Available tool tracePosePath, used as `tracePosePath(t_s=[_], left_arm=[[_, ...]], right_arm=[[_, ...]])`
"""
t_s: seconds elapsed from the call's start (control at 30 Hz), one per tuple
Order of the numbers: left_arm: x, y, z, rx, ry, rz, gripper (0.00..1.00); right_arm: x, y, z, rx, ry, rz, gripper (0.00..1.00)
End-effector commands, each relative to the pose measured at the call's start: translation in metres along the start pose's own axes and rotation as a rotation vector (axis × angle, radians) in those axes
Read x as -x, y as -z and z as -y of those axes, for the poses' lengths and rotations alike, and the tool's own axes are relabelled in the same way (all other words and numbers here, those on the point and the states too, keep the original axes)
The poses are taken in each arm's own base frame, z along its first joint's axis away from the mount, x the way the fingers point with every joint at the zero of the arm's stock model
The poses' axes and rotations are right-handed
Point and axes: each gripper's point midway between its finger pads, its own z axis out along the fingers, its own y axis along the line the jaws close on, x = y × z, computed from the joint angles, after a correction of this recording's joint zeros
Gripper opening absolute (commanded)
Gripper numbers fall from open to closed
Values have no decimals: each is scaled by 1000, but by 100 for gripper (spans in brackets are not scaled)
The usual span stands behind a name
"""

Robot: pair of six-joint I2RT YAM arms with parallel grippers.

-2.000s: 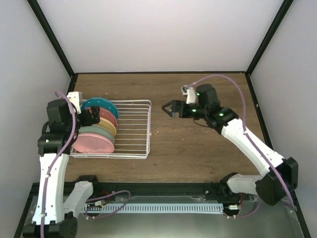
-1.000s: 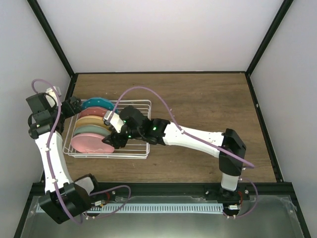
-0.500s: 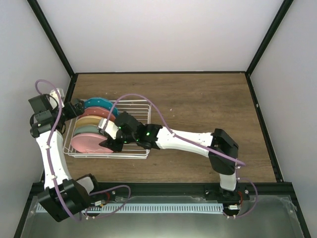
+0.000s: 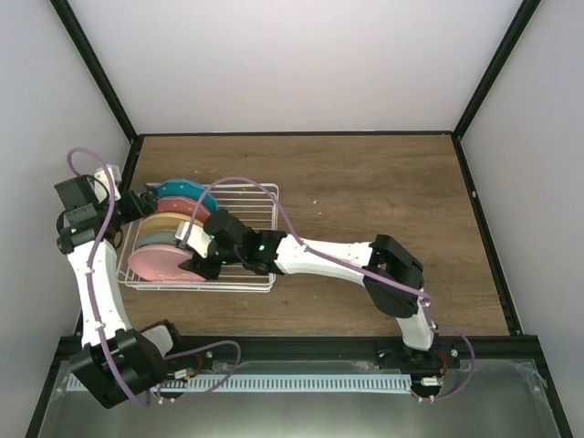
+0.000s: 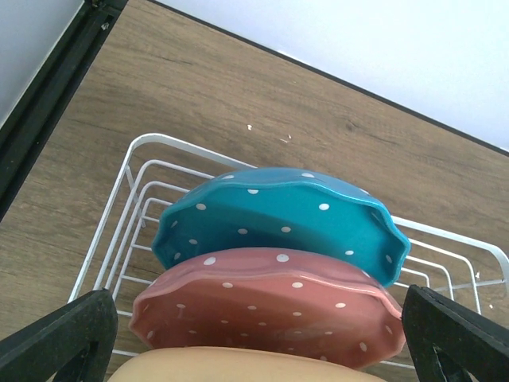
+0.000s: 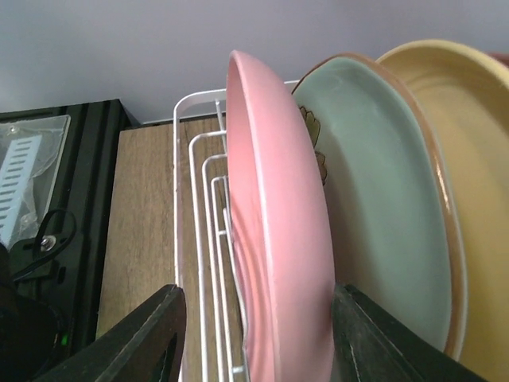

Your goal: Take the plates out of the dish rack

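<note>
The white dish rack [image 4: 248,239] holds five plates standing in a row: teal dotted [image 4: 182,191], salmon dotted [image 4: 179,206], yellow [image 4: 164,223], mint [image 4: 157,240] and pink [image 4: 153,263]. My right gripper [image 4: 197,259] is open. In the right wrist view [image 6: 258,338] its jaws straddle the pink plate's [image 6: 278,239] rim, one finger [image 6: 374,342] between it and the mint plate [image 6: 382,207]. My left gripper [image 4: 146,203] is open at the row's far left end. In the left wrist view [image 5: 258,342] it looks over the salmon [image 5: 270,306] and teal [image 5: 278,219] plates.
The rack's right half holds bare wire bars [image 4: 260,214]. The black frame rail [image 5: 48,87] and the left wall run close beside the rack. Brown wooden tabletop [image 4: 383,192] lies to the right of the rack. The right arm stretches across the table's middle.
My right arm has swung from the table's right side to the rack, and its open gripper has come down around the pink plate's edge. My left arm has drawn back left, then stayed still.
</note>
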Motion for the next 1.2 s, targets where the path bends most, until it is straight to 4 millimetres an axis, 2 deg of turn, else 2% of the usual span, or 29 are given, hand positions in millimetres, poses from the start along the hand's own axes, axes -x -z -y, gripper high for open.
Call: tracePosePath(t_s=[0.0, 0.17, 0.27, 0.33, 0.43, 0.5, 0.6, 0.77, 1.03, 1.17], left_arm=[[-5, 2, 3, -21, -5, -7, 100], [-8, 4, 5, -26, -4, -15, 100], [-9, 5, 6, -27, -10, -18, 100], [-9, 7, 6, -27, -11, -17, 100], [-9, 8, 8, -30, -5, -17, 100], [-7, 10, 9, -35, 3, -10, 100], [-4, 11, 12, -43, 24, -3, 100], [4, 15, 16, -57, 44, 15, 100], [16, 22, 19, -51, 72, 46, 100], [26, 28, 22, -54, 84, 75, 100]], right_arm=[[20, -13, 3, -24, 39, 42, 53], [19, -27, 12, -61, 47, 34, 53], [22, -28, 19, -94, 45, 42, 52], [24, -27, 22, -116, 38, 45, 45], [24, -23, 29, -161, 27, 48, 26], [25, -18, 32, -185, 23, 54, 17], [31, -9, 36, -213, 21, 75, 11], [42, 7, 38, -252, 32, 105, 9], [75, 45, 43, -364, 97, 169, 2], [85, 66, 46, -400, 109, 185, 1]])
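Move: The pink plate stands on edge nearest the robot, its middle about 8 cm left of the right hand, 2 cm ahead and some 6 cm lower, with its right rim already between the half-open fingers. Close behind stands the green plate, about 4 cm farther out; the yellow plate is about 8 cm beyond the pink one. From the open left hand the pink plate lies roughly 10 cm back, 2 cm right and 11 cm down. The pink plate's right rim is what the right hand takes: it slips 2 cm farther left and sinks about as much while easing forward, then the fingers close and pinch the rim. Still gripping, the hand carries on forward to about 5 cm in all, then rises some 7 cm and draws back to the right, turning about 15 degrees clockwise. ##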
